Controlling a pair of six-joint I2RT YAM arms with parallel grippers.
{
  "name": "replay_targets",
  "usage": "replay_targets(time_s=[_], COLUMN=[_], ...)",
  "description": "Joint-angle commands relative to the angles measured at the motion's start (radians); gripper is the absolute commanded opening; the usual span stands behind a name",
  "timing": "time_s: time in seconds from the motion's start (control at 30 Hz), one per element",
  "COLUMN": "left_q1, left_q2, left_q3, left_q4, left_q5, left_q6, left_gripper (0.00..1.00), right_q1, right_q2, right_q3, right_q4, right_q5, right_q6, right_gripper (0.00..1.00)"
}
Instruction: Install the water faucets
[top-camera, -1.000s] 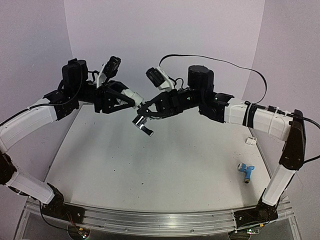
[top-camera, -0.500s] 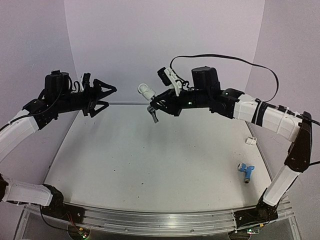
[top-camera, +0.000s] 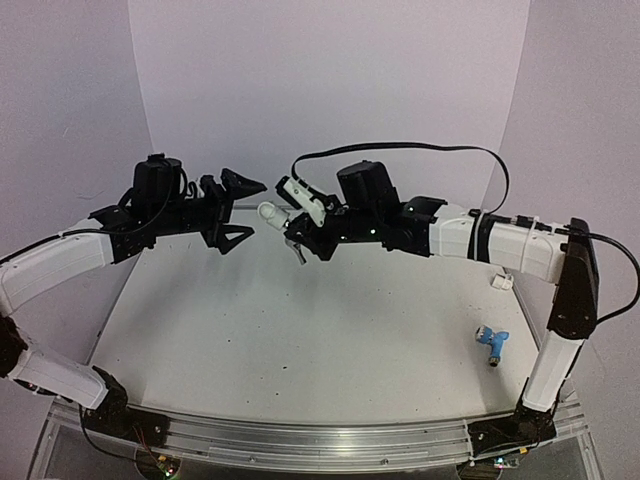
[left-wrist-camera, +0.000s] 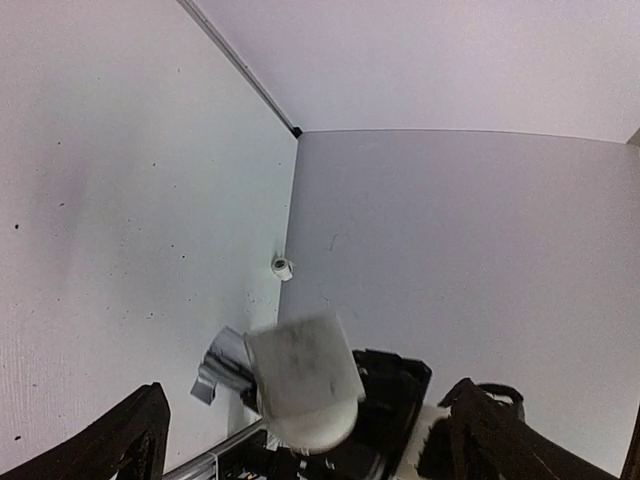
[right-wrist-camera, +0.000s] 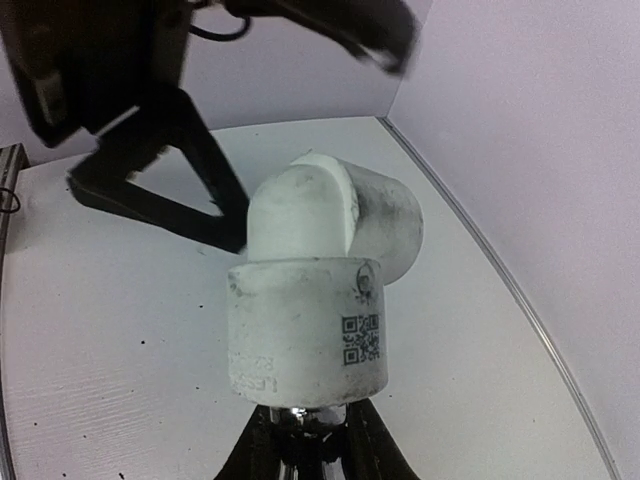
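Note:
The silver water faucet (top-camera: 298, 248) hangs in the air above the far part of the table, with my right gripper (top-camera: 303, 232) shut on it. A white elbow fitting (top-camera: 274, 212) sits on its threaded end. In the right wrist view the white elbow fitting (right-wrist-camera: 312, 305) fills the middle, and the silver faucet (right-wrist-camera: 304, 418) shows only between my right gripper's (right-wrist-camera: 305, 445) black fingers. My left gripper (top-camera: 252, 208) stands open just left of the elbow, not touching it. The light blue faucet (top-camera: 491, 342) lies on the table at the right.
A small white stubby fitting (top-camera: 503, 281) lies near the table's right edge, beyond the blue faucet. The left wrist view shows the small white fitting (left-wrist-camera: 283, 267) by the wall seam. Purple walls close in the back and both sides. A black cable (top-camera: 400, 148) arches over the right arm.
My left gripper opened and let go of the white elbow, drew back left, then returned close to it. The right arm shifted left with the faucet and elbow.

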Motion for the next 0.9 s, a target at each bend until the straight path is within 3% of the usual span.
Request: replay_targets(time_s=[0.0, 0.13, 0.2, 0.23, 0.3, 0.37, 0.47, 0.57, 0.6, 0.67, 0.7, 0.87], left_q1=[-0.011, -0.025, -0.037, -0.039, -0.048, -0.048, -0.048, -0.048, -0.048, -0.049, -0.048, 0.009], left_q2=[0.063, 0.115, 0.136, 0.137, 0.143, 0.141, 0.15, 0.145, 0.129, 0.08, 0.057, 0.056], left_q3=[0.083, 0.121, 0.137, 0.138, 0.126, 0.107, 0.091, 0.123, 0.119, 0.092, 0.084, 0.165], left_q4=[0.059, 0.067, 0.082, 0.083, 0.139, 0.174, 0.24, 0.245, 0.245, 0.245, 0.246, 0.245], left_q5=[-0.01, 0.013, 0.036, 0.04, 0.075, 0.099, 0.204, 0.453, 0.542, 0.688, 0.753, 0.936], left_q6=[-0.008, 0.05, 0.102, 0.117, 0.179, 0.226, 0.352, 0.679, 0.82, 0.974, 1.069, 1.136], left_gripper=[0.97, 0.84, 0.66, 0.64, 0.48, 0.41, 0.23, 0.05, 0.01, 0.0, 0.0, 0.0], right_q1=[0.025, 0.033, 0.033, 0.033, 0.026, 0.011, -0.033, -0.136, -0.145, -0.133, -0.11, -0.071], right_q2=[-0.029, -0.024, -0.023, -0.022, -0.021, -0.023, -0.039, -0.001, 0.012, 0.034, 0.039, -0.003], right_q3=[0.046, 0.066, 0.08, 0.084, 0.103, 0.122, 0.129, 0.175, 0.172, 0.165, 0.16, 0.157], right_q4=[0.079, 0.077, 0.068, 0.067, 0.038, 0.013, -0.002, 0.023, 0.095, 0.35, 0.461, 0.5], right_q5=[0.022, 0.015, -0.005, -0.007, -0.05, -0.106, -0.316, -0.907, -1.099, -1.304, -1.359, -1.412], right_q6=[-0.012, 0.008, 0.034, 0.039, 0.081, 0.122, 0.223, 0.456, 0.601, 0.827, 0.993, 1.11], right_gripper=[0.0, 0.0, 0.0, 0.0, 0.0, 0.0, 0.0, 0.0, 0.0, 0.0, 0.0, 0.0])
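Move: The white elbow sits on the end of the chrome faucet in the right gripper. From the open left gripper, the elbow lies about 5 cm to the right, 3 cm ahead and 2 cm lower. The faucet is some 11 cm to the left gripper's right, 1 cm back and 3 cm lower. From the right gripper, the elbow is about 6 cm to the left, 3 cm ahead and 1 cm lower. Bring the left gripper about 4 cm to the right, slightly forward and down, and pinch the white elbow while the right keeps its faucet grip. Then draw both hands some 10 cm back and almost as far up, counter-rolling them: the left's top back towards the base about 60 degrees, the right's top forward about 45, both swinging their fingers backward. ##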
